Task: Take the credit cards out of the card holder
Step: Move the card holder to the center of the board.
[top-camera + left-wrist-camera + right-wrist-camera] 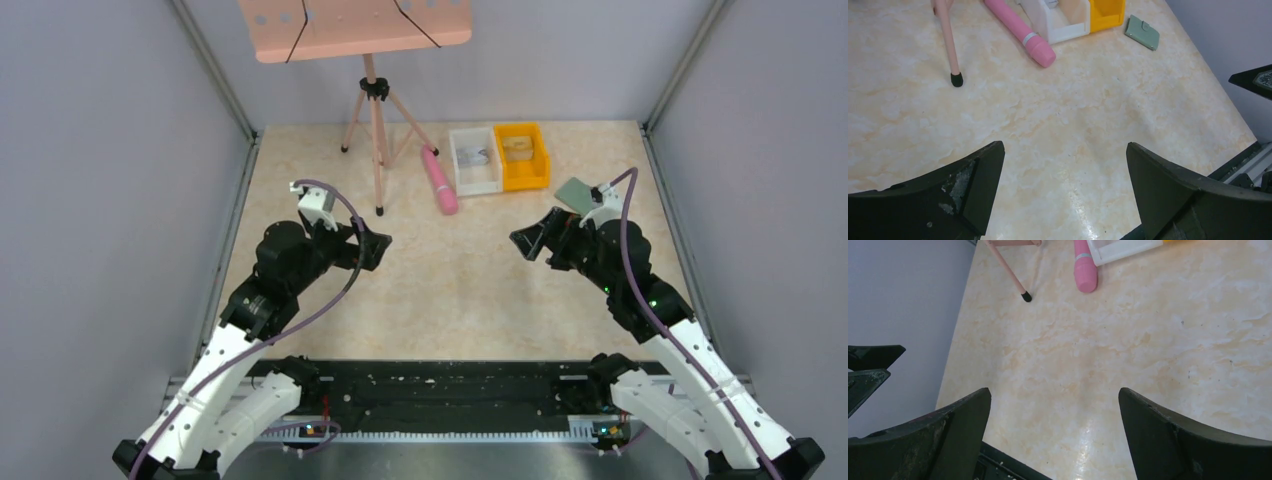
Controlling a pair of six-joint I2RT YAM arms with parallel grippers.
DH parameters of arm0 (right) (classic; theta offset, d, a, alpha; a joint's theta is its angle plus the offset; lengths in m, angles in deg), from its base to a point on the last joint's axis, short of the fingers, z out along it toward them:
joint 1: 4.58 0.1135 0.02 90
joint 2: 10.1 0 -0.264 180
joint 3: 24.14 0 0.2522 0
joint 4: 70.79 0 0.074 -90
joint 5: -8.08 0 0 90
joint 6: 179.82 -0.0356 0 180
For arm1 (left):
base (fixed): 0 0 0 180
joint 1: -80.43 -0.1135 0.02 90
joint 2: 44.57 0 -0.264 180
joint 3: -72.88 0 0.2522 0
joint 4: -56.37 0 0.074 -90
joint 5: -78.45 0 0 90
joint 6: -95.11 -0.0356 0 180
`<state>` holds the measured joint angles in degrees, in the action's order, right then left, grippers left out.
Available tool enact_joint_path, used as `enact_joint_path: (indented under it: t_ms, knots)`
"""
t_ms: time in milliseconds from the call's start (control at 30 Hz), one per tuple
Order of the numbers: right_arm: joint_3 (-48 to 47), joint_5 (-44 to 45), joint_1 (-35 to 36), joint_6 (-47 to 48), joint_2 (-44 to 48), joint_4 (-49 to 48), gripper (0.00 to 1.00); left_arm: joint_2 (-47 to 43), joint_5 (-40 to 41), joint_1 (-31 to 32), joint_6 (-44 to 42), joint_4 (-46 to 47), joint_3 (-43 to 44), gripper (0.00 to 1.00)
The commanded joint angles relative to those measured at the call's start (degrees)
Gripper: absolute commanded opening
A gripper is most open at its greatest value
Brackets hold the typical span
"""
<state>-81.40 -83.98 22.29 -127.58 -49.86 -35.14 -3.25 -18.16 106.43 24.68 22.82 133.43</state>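
The card holder (574, 192) is a small sage-green wallet lying shut and flat on the table at the far right, just beyond my right wrist. In the left wrist view the card holder (1142, 32) lies to the right of the orange bin. The credit cards are hidden. My left gripper (370, 249) hovers open over the table's left middle, far from the holder; its jaws (1064, 146) hold nothing. My right gripper (530, 240) is open too, pointing left over bare table, and nothing lies between its jaws (1054, 390).
A pink tripod stand (374, 120) with a pink tray on top stands at the back. A pink cylinder (439, 180), a white bin (474, 160) and an orange bin (522, 156) lie beside it. Grey walls close both sides.
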Motion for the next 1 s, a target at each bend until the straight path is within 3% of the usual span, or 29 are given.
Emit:
enact_joint_path:
  t_ms: [0, 400, 600, 800, 967]
  knots:
    - [0.13, -0.24, 0.38, -0.92, 1.0, -2.39, 0.99, -1.15, 0.95, 0.16, -0.85, 1.55, -0.21, 0.98]
    - [1.25, 0.51, 0.41, -1.85, 1.45, -4.48, 0.99, -1.0, 2.34, 0.21, 0.52, 0.03, 0.89, 0.97]
    - [1.78, 9.47, 0.48, -0.95, 0.29, -4.02, 0.97, -1.13, 4.37, 0.27, 0.19, -3.71, 1.82, 0.97]
    - [-1.87, 12.44, 0.38, 8.4, -6.45, -3.4, 0.97, -1.97, 4.57, 0.27, 0.42, -8.62, 3.05, 0.97]
    - [-7.62, 22.91, -1.55, 16.41, -16.6, -0.53, 0.96, -3.66, 4.17, 0.25, -0.21, -8.84, 0.74, 0.95]
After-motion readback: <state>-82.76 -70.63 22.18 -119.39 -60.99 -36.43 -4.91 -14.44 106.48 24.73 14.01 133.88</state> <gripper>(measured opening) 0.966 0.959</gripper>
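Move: The card holder lies flat on the board about 26 cm ahead of the right hand, some 18 cm to its right and roughly 22 cm below. The yellow bin stands about 35 cm ahead and 6 cm to the right of this hand, the white bin some 34 cm ahead and 7 cm to the left. From the left hand, the card holder is about 25 cm ahead and 48 cm to the right. After a short wait the right arm sets off for the card holder, fingers still wide open and empty, first level forward and right, then ever more steeply down: some 4.5 cm forward, 4 down and 3 to the right, as the wrist rolls about 15 degrees, its left side dropping, and swings about 10 degrees clockwise. The empty left hand, also open, eases about 3 cm down, to its left and slightly back, its fingers tipping a little further down, touching nothing. ##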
